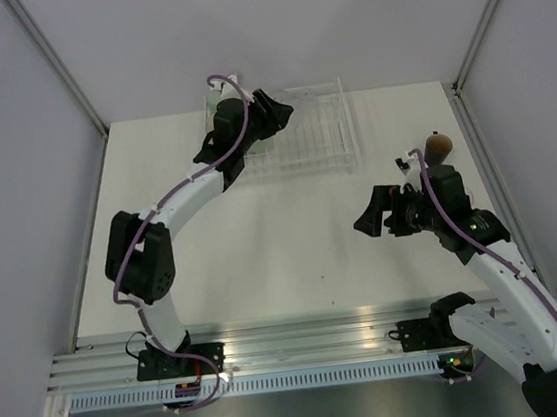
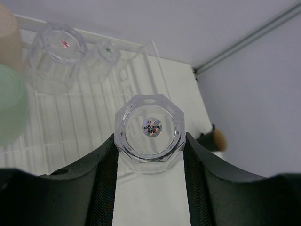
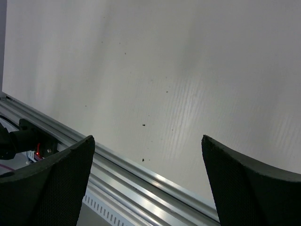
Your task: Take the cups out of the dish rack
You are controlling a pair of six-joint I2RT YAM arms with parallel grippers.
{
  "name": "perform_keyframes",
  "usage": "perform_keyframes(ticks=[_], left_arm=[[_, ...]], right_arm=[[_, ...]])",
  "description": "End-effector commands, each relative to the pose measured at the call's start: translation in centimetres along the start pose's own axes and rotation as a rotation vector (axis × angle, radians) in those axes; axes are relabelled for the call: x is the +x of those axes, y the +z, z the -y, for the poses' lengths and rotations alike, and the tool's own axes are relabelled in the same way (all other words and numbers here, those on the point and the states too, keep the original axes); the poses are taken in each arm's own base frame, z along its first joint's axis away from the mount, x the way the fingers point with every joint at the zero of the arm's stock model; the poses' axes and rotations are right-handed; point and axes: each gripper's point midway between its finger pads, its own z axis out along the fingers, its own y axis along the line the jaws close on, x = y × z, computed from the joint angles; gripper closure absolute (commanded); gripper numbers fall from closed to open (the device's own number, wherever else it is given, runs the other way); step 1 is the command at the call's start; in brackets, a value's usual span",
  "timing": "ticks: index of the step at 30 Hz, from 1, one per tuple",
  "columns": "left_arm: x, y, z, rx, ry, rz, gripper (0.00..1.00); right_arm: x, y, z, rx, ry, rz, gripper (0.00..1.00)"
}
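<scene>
My left gripper (image 2: 150, 137) is shut on a small clear cup (image 2: 149, 155), held base toward the camera with a round sticker on it. It is over the white wire dish rack (image 1: 316, 136) at the table's far side. Two more clear cups (image 2: 55, 56) (image 2: 101, 59) stand upside down in the rack, with a green tumbler (image 2: 9, 103) and a beige tumbler (image 2: 7, 33) at the left edge. A dark brown cup (image 1: 438, 145) stands on the table to the right of the rack. My right gripper (image 1: 370, 216) (image 3: 146, 141) hangs open over bare table, nothing between its fingers.
Grey walls close in the table on the left, back and right. An aluminium rail (image 3: 141, 176) runs along the near edge, below my right gripper. The brown cup stands just behind the right arm's wrist (image 1: 439, 200).
</scene>
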Motion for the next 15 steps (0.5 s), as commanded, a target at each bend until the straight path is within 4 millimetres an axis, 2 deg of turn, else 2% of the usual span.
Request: perform_keyframes(ticks=[1,2,3,4,5,6,7,8,9,10,11,12,13,14,15], left_arm=[[-2.2,-5.7,6.2,0.244,-0.143,-0.027,0.98],[-1.9,-6.6,6.1,0.265,-0.174,-0.047,0.98],[-0.8,-7.4,5.0,0.279,-0.244,-0.074,0.98],[-0.6,-9.3,6.2,0.358,-0.270,-0.118,0.98],[-0.2,-10.2,6.2,0.391,-0.300,-0.141,0.98],[0.9,-11.3,5.2,0.405,-0.371,-0.167,0.98],[1.1,-13.1,6.0,0.472,-0.389,-0.201,0.98],[3.0,-14.1,4.7,0.459,-0.457,-0.251,0.98],[3.5,-15.0,4.6,0.477,-0.479,-0.271,0.98],[3.6,-16.3,5.2,0.536,-0.481,-0.283,0.98],[5.0,-17.8,4.4,0.527,-0.540,-0.322,0.98],[5.4,-18.6,4.3,0.543,-0.562,-0.331,0.98],[5.1,-20.1,4.9,0.603,-0.559,-0.328,0.98],[5.5,-20.9,4.8,0.617,-0.578,-0.336,0.98],[7.1,-22.0,3.6,0.594,-0.649,-0.383,0.98]], right_arm=[[-3.9,0.8,-2.7,-0.016,-0.059,0.110,0.02],[-4.0,1.1,-3.1,-0.016,-0.073,0.113,0.02],[-4.4,1.5,-3.8,-0.031,-0.091,0.129,0.02],[-4.0,2.1,-4.6,-0.052,-0.107,0.113,0.02],[-4.1,2.4,-5.0,-0.058,-0.106,0.117,0.02],[-4.5,2.8,-5.6,-0.080,-0.116,0.132,0.02],[-3.9,3.5,-6.0,-0.093,-0.126,0.114,0.02],[-3.9,3.8,-6.2,-0.092,-0.135,0.124,0.02],[-4.2,4.1,-7.0,-0.121,-0.158,0.146,0.02],[-3.2,4.6,-7.6,-0.151,-0.179,0.138,0.02],[-3.2,4.6,-8.1,-0.170,-0.189,0.157,0.02],[-3.6,4.7,-8.9,-0.202,-0.202,0.187,0.02],[-3.0,4.9,-9.2,-0.210,-0.211,0.184,0.02],[-3.0,5.0,-9.5,-0.215,-0.220,0.192,0.02],[-3.2,5.2,-9.7,-0.214,-0.233,0.208,0.02]])
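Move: The left hand, holding a clear cup high over the dish rack, is bringing it to the open right gripper, about 30 cm back, 17 cm to its right and 8 cm lower. The rack's middle lies 10 cm ahead and 20 cm below; its nearer green cup is 10 cm ahead, 6 cm left and 18 cm down. From the right hand the held cup is some 32 cm ahead, 15 cm left and 7 cm up; the black cup is 31 cm ahead, 18 cm right and 13 cm down. The left hand keeps its grip on the clear cup and swings it quickly back off the rack towards the right gripper, about 18 cm, rising slightly before sinking below its starting height, while the wrist rolls its left side down some 30 degrees, tips the fingers down and turns clockwise. The right hand, empty and wide open, comes about 9 cm left to meet the cup, turning a little counter-clockwise and tipping its fingers up, without touching it yet. ##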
